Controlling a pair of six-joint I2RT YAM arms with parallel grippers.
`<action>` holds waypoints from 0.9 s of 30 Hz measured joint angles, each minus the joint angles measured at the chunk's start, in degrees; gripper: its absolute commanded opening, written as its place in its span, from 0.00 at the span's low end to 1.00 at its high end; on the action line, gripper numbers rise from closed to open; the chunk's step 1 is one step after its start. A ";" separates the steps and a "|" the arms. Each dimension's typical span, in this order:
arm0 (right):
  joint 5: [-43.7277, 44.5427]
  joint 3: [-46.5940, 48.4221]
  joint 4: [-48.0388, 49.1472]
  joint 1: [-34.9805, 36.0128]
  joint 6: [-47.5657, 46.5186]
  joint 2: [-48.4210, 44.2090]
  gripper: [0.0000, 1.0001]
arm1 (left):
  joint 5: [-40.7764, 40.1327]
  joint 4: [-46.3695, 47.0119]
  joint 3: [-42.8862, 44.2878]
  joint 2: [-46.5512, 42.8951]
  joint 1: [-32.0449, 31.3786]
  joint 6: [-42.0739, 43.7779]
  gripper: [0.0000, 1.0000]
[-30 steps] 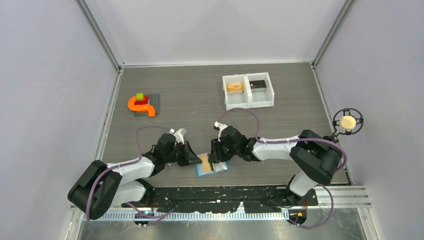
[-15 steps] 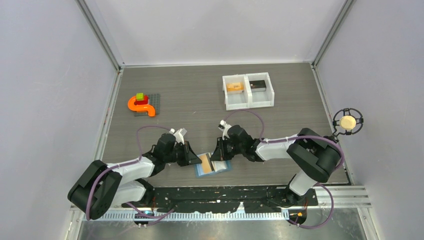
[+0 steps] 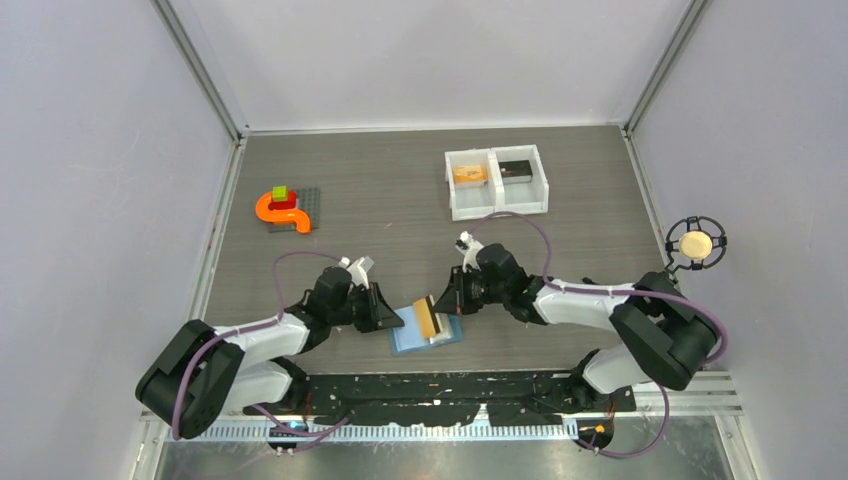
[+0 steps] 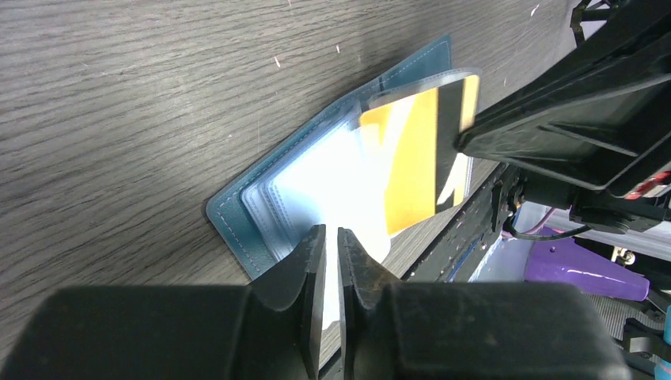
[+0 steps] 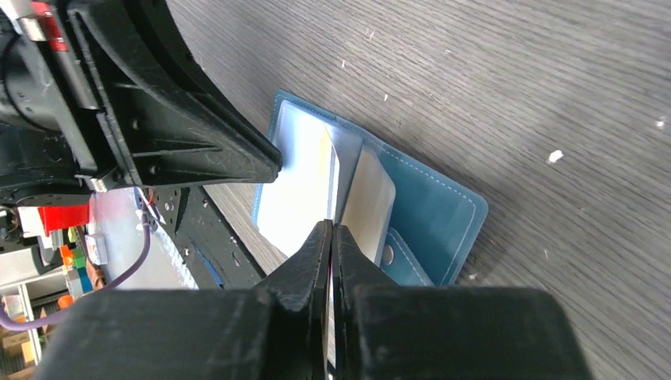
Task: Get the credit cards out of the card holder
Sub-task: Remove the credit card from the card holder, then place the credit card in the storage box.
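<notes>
The light-blue card holder (image 3: 443,336) lies open on the table near the front edge. My left gripper (image 3: 397,322) is shut on its pale inner pocket leaf (image 4: 316,190) at the left side. My right gripper (image 3: 441,306) is shut on an orange-yellow credit card (image 3: 427,317) with a dark stripe. The card stands tilted up on edge over the holder's middle. In the left wrist view the credit card (image 4: 411,166) shows its yellow face. In the right wrist view it runs edge-on (image 5: 331,170) from my right gripper (image 5: 331,231) over the card holder (image 5: 431,207).
A white two-compartment tray (image 3: 497,208) at the back holds an orange card (image 3: 468,173) and a dark card (image 3: 515,169). An orange curved toy piece (image 3: 283,210) on a grey plate sits at the back left. The black base rail (image 3: 450,388) runs just in front of the holder.
My right gripper closed on the yellow card and drew back to the right. The card has come up out of the holder and stands tilted. The left gripper has stayed put.
</notes>
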 measured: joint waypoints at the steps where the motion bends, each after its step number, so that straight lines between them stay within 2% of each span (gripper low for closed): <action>1: 0.09 -0.09 -0.94 -0.33 -0.39 -1.27 0.05 | 0.00 -0.02 0.00 -0.07 0.00 -0.02 0.15; 4: 0.28 -0.11 -3.67 -0.57 -1.99 -4.72 0.05 | 0.02 -0.57 0.02 -0.72 0.00 -0.13 0.21; 8: 3.26 0.57 -9.81 0.66 -6.43 -10.95 0.05 | 0.07 -4.20 0.24 -4.24 -0.13 -0.52 0.37; 13: 9.49 3.32 -15.61 3.56 -14.05 -19.15 0.05 | -0.15 -11.82 3.30 -12.70 -0.37 -1.75 0.59; 17: 14.38 4.52 -17.42 5.81 -21.24 -24.48 0.05 | -1.88 -17.75 6.75 -20.70 -0.37 -3.32 0.71; 22: 21.81 4.61 -17.64 11.50 -32.39 -28.61 0.05 | -4.66 -23.54 9.46 -27.98 -0.37 -7.48 0.79; 27: 29.03 4.48 -15.54 18.71 -41.92 -30.91 0.05 | -5.20 -24.83 9.55 -32.02 -0.37 -13.27 0.83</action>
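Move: The credit card is already between my right fingertips, its middle about 3 cm left, 2 cm back and 1 cm below. From my right hand, the open card holder is centred 3 cm left, 4 cm back and 3 cm down, and the white tray roughly 26 cm ahead, 12 cm right. My left fingertips are at the holder's left page; from them the holder's middle is about 5 cm right, 1 cm back, and the card's 5 cm right, 1 cm ahead. I lift the credit card up and away from the holder with my right hand, rising about 14 cm and drifting slightly right, grip kept shut, while that wrist rolls some 55 degrees so its forward side turns up. My left hand lets go of the left page, going almost straight up about 13 cm as its fingers spread wide. ##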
